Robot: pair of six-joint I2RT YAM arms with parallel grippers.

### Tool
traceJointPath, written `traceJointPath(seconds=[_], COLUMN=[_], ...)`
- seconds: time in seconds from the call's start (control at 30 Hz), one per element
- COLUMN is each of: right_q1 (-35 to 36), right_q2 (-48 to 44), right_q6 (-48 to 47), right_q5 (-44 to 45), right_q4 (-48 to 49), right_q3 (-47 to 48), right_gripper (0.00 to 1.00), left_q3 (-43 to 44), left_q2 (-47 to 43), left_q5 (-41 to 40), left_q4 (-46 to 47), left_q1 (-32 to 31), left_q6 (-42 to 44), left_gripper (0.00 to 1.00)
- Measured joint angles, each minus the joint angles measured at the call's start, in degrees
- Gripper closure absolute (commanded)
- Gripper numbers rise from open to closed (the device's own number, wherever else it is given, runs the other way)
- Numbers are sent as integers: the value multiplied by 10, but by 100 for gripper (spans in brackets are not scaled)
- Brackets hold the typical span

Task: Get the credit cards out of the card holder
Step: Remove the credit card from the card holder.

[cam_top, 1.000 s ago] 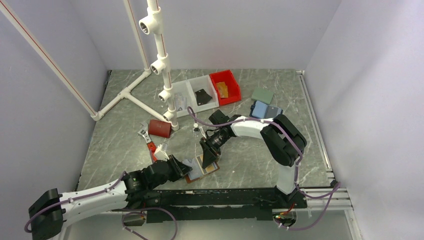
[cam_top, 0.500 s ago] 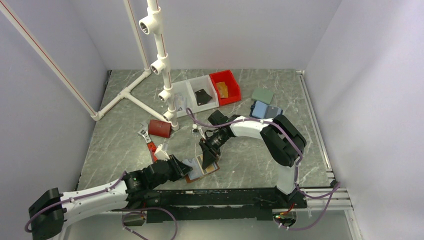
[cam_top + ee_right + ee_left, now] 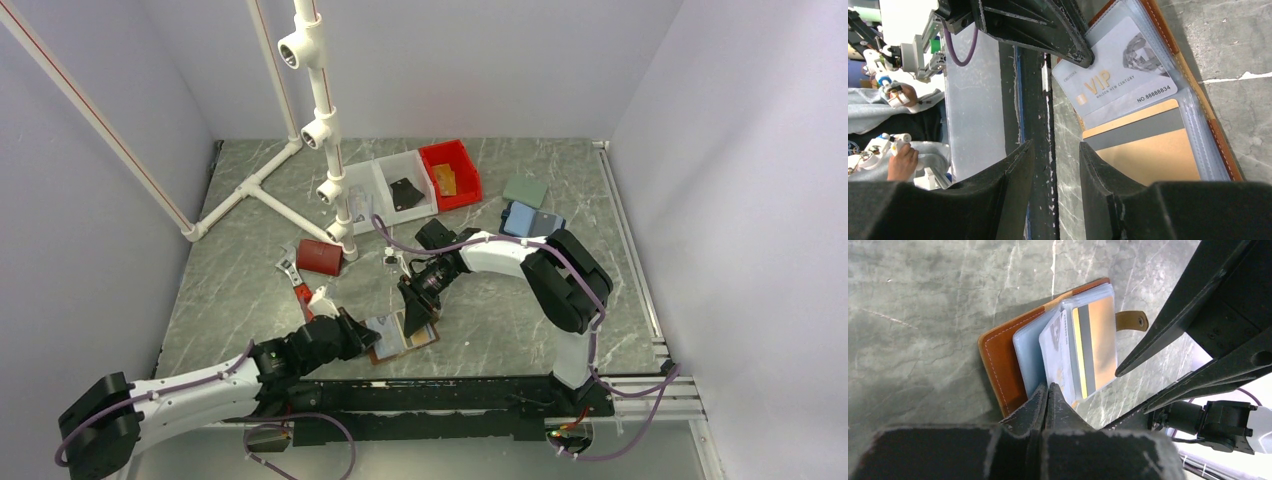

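The brown card holder (image 3: 427,339) lies open near the table's front edge, its clear sleeves facing up (image 3: 995,365). A white VIP credit card (image 3: 1055,355) (image 3: 1128,65) sticks partly out of a sleeve. A gold card with a grey stripe (image 3: 1095,340) (image 3: 1153,155) sits in the sleeve beside it. My left gripper (image 3: 1048,387) (image 3: 362,335) is shut, its tips pinched on the white card's near edge. My right gripper (image 3: 1055,145) (image 3: 415,316) stands open over the holder's right side, one finger (image 3: 1098,175) above the gold card's sleeve and nothing between the jaws.
A dark red box (image 3: 320,257) and a wrench (image 3: 289,272) lie left of the holder. At the back stand clear bins (image 3: 392,185), a red bin (image 3: 450,173), a blue case (image 3: 530,220), a green pad (image 3: 525,190) and a white pipe frame (image 3: 320,120). The black front rail (image 3: 450,395) runs just below the holder.
My left gripper has closed on the white card's edge. The right arm has not moved.
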Motion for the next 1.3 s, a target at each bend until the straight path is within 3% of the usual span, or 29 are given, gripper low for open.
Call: traceJointPath(seconds=[0.27, 0.6, 1.0, 1.3], right_q1=[-5, -29, -67, -84], right_q2=[0, -4, -37, -46], right_q6=[-13, -16, -17, -16], right_q5=[-3, -18, -43, -54], right_q4=[-14, -19, -22, -21], right_q3=[7, 8, 9, 9], right_gripper=[59, 58, 58, 58], left_q3=[-28, -32, -32, -32], left_q2=[-23, -106, -25, -39], left_q5=[21, 41, 71, 81], left_q4=[103, 135, 213, 262], left_q1=[4, 5, 5, 5], left_q6=[82, 159, 201, 211], left_gripper=[100, 100, 100, 100])
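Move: The silver VIP card, in the card holder's left pocket, has its middle about 3 cm right and 1 cm ahead of the left hand, about 1 cm below; the left fingers are already shut on its left edge with the sleeve. From that hand, the tan card lies 8 cm right, 1 cm ahead, and the wrench handle roughly 15 cm left, 9 cm ahead. From the right hand, the VIP card is about 5 cm left, 3 cm ahead and 4 cm below, the tan card straight ahead 3 cm. The card holder's sleeve and the VIP card's edge stay pinched in the left fingers as that hand raises them about 8 cm, with a slight dip midway, drifting right towards the right hand and tipping its fingertips up by some 25 degrees. The right hand, fingers kept parted, moves forward, up and a little right beside the holder; its contact with the holder can't be judged. ##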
